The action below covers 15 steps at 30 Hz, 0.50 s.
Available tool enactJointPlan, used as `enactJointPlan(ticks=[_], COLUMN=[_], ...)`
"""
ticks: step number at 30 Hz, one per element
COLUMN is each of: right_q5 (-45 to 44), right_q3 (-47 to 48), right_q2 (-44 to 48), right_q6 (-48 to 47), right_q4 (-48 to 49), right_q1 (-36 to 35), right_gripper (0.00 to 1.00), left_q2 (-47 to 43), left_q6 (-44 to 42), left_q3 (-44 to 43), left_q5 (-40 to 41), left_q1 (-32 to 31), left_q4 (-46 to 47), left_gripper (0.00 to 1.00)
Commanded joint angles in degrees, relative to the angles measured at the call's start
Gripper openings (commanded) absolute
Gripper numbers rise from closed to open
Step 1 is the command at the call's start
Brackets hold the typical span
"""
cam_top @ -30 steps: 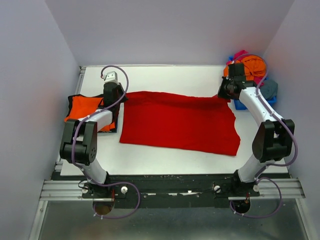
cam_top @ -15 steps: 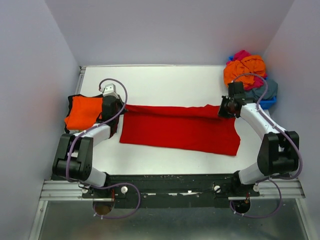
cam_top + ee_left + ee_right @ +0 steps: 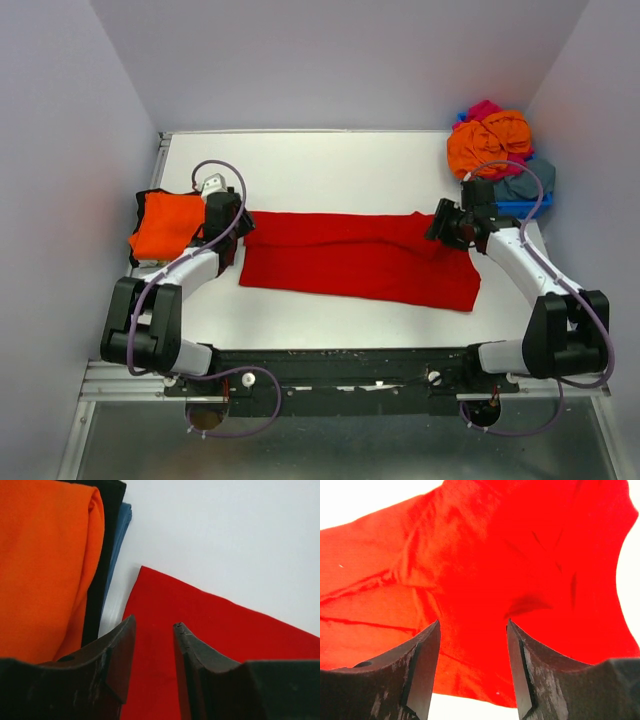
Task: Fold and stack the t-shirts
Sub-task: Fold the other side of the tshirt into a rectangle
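The red t-shirt (image 3: 355, 258) lies folded into a long band across the middle of the table. My left gripper (image 3: 240, 225) hovers over its left end, jaws open with only red cloth (image 3: 210, 645) below them. At the shirt's right end my right gripper (image 3: 437, 226) stands open above the creased red cloth (image 3: 485, 570). A folded stack with an orange t-shirt (image 3: 165, 222) on top lies at the left; black (image 3: 102, 565) and grey-blue (image 3: 119, 540) layers show under the orange (image 3: 45, 565) one.
At the back right a blue bin (image 3: 520, 207) holds a heap of unfolded shirts, orange (image 3: 487, 140), magenta (image 3: 482, 108) and grey-blue (image 3: 528, 182). White walls close in the table on three sides.
Both grippers carried the red shirt's far edge toward the near side, folding it into a narrower band, then opened and let go of the cloth.
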State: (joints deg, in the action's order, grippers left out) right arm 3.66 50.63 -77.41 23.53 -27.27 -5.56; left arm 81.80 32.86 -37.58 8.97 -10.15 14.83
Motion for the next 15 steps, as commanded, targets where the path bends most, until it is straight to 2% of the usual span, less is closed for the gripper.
enactJointPlan(ticks=[1,5,10,15], right_q5=[0.38,-2.07,-7.08,-6.13], right_q3=[4.73,9.82,15.97,19.94], right_q2=[-3.53,-9.15,-16.44,-23.04], right_q6=[-0.68,-0.85,-2.34,-3.4], right_q4=[3.01,3.62,2.58,1.08], right_q1=[-0.15,-0.15,-0.15,-0.15], right_gripper=[0.65,0.67,0.67,0.65], left_q2=[-3.67,0.63,8.71,16.71], left_q6=[3.25,6.68,9.59,10.55], left_q3=[-3.54,-8.2,-14.52,-21.12], left_q5=[2.64,-3.07,-8.88,-15.9], left_q1=[-0.31,-1.97,-8.73,-14.01], left_q4=[-5.07,-8.23,-10.78,-12.11], left_gripper=[0.5,0.49,0.46,0.45])
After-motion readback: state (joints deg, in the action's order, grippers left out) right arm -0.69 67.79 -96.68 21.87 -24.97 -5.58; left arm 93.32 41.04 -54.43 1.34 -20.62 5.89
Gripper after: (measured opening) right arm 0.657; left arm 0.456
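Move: From the left hand, the middle of the red t-shirt's far edge lies some 27 cm to the right and 3 cm ahead; the shirt's far left corner is about 3 cm straight ahead, and the folded stack's middle about 18 cm left, 1 cm back. From the right hand, the raised peak in that far edge lies about 10 cm ahead and 5 cm left, the far right corner about 9 cm ahead and 5 cm right. The shirt is roughly 4 cm below both hands. Both hands, already empty and open, head for the t-shirt's far edge. The left lifts about 4 cm, then swings right some 12 cm towards the middle of that edge, sinking again and turning about 15 degrees clockwise with a slight roll. The right glides forward about 9 cm, nearly level, across the folded strip towards the raised peak, fingers staying wide. ##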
